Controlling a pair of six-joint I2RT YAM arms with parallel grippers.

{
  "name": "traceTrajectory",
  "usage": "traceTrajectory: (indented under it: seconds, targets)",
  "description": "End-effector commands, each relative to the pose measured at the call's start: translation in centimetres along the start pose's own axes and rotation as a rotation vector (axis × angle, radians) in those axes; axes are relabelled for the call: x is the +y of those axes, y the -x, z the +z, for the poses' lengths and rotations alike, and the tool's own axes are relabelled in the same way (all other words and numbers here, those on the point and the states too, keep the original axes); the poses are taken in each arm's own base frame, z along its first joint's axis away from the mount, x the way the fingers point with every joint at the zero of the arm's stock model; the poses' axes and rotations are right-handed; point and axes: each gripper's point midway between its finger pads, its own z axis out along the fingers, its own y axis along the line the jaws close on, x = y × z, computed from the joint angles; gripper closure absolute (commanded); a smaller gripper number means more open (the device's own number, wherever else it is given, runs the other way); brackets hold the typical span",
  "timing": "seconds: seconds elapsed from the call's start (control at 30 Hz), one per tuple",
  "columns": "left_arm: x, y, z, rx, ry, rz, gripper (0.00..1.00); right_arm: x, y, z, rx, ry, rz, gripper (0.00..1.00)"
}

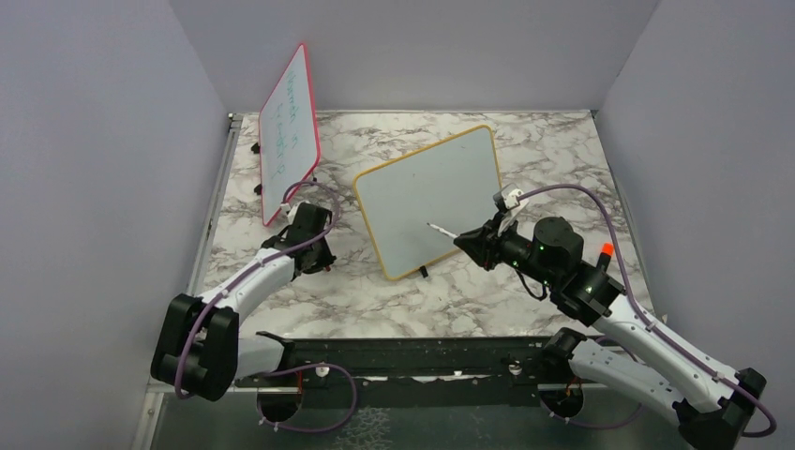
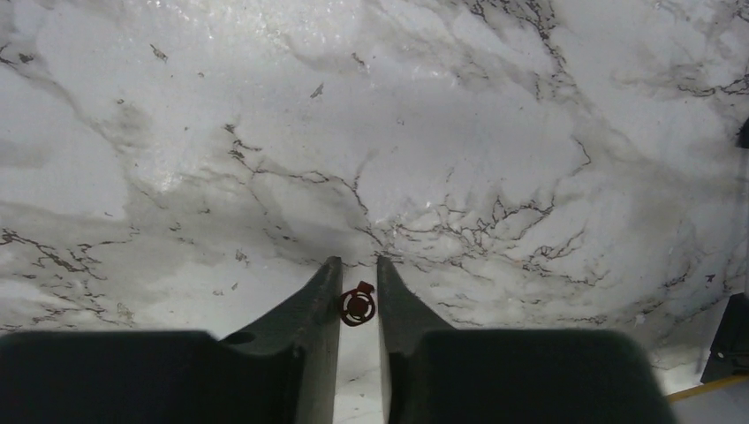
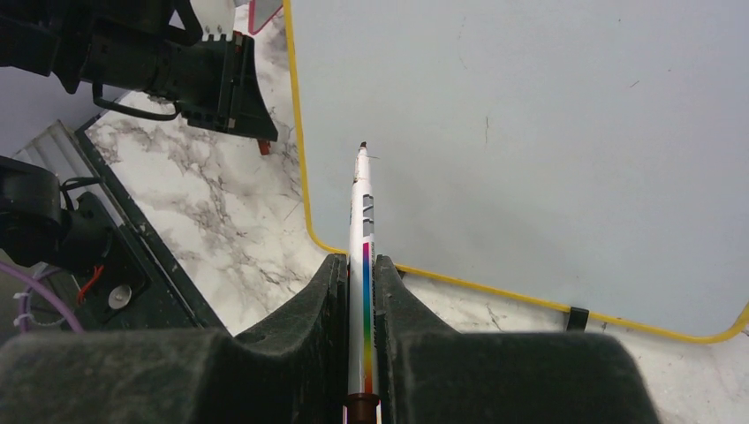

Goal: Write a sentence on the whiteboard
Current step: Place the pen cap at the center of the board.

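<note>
The whiteboard [image 1: 431, 187] with the yellow frame stands tilted at mid-table and fills the right wrist view [image 3: 548, 132]. No sentence shows on it, only a few tiny specks. My right gripper [image 1: 461, 240] [image 3: 358, 261] is shut on a white marker [image 3: 362, 221] with a rainbow stripe. The marker's dark tip is in front of the board. My left gripper [image 1: 317, 253] [image 2: 358, 263] points down at the marble just left of the board. Its jaws stand narrowly apart with a small dark red marker cap [image 2: 358, 306] between them, seen end-on.
A red-framed board [image 1: 289, 131] with faint green-blue writing leans at the back left, close behind the left arm. Grey walls enclose the marble table [image 1: 562, 150] on three sides. A black rail [image 1: 403, 356] runs along the near edge between the arm bases.
</note>
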Motion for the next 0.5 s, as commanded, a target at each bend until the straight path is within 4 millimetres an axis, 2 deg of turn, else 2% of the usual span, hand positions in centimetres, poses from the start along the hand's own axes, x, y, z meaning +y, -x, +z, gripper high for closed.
traceTrajectory:
  seconds: [0.0, 0.2, 0.33, 0.37, 0.4, 0.47]
  targets:
    - [-0.4, 0.6, -0.8, -0.048, -0.048, -0.044, 0.7, 0.2, 1.7, -0.2, -0.036, -0.002, -0.024, 0.99]
    - [-0.9, 1.9, -3.0, -0.109, -0.095, -0.042, 0.49, -0.1, 1.9, -0.1, -0.048, -0.014, -0.037, 0.99]
    - [-1.7, 3.6, -5.0, -0.174, -0.147, -0.025, 0.31, 0.0, 2.3, 0.2, -0.048, -0.006, -0.05, 0.99]
    - [-2.0, 4.2, -5.5, -0.192, -0.163, -0.015, 0.23, 0.1, 2.4, 0.3, -0.047, -0.005, -0.052, 0.99]
    - [-2.3, 4.7, -6.1, -0.21, -0.178, -0.001, 0.05, 0.0, 2.4, 0.4, -0.047, -0.006, -0.054, 0.99]
    - [-2.8, 5.8, -7.3, -0.247, -0.198, 0.022, 0.01, -0.1, 2.6, 0.6, -0.05, -0.011, -0.058, 0.99]
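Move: The red pen cap is upright in the left hand's closed fingertips, poking out about 2 cm below them and just above or on the bare marble straight underneath. The yellow-framed whiteboard's middle is some 10 cm ahead of that hand, 23 cm to its right and 8 cm higher; the red-framed board's middle is roughly 20 cm ahead, 8 cm to its left and 10 cm up. From the right hand, the cap is about 29 cm to the left, 4 cm ahead and 23 cm down. The left hand lets go of the pen cap low over the marble beside the yellow-framed whiteboard, its fingers spreading from nearly shut to almost fully open, with a slight draw back of about half a centimetre at first. As the fingers keep opening it rises off the table some 5 cm, coming clear of the cap while the wrist tips the fingertips up and forward by about 10 degrees. ##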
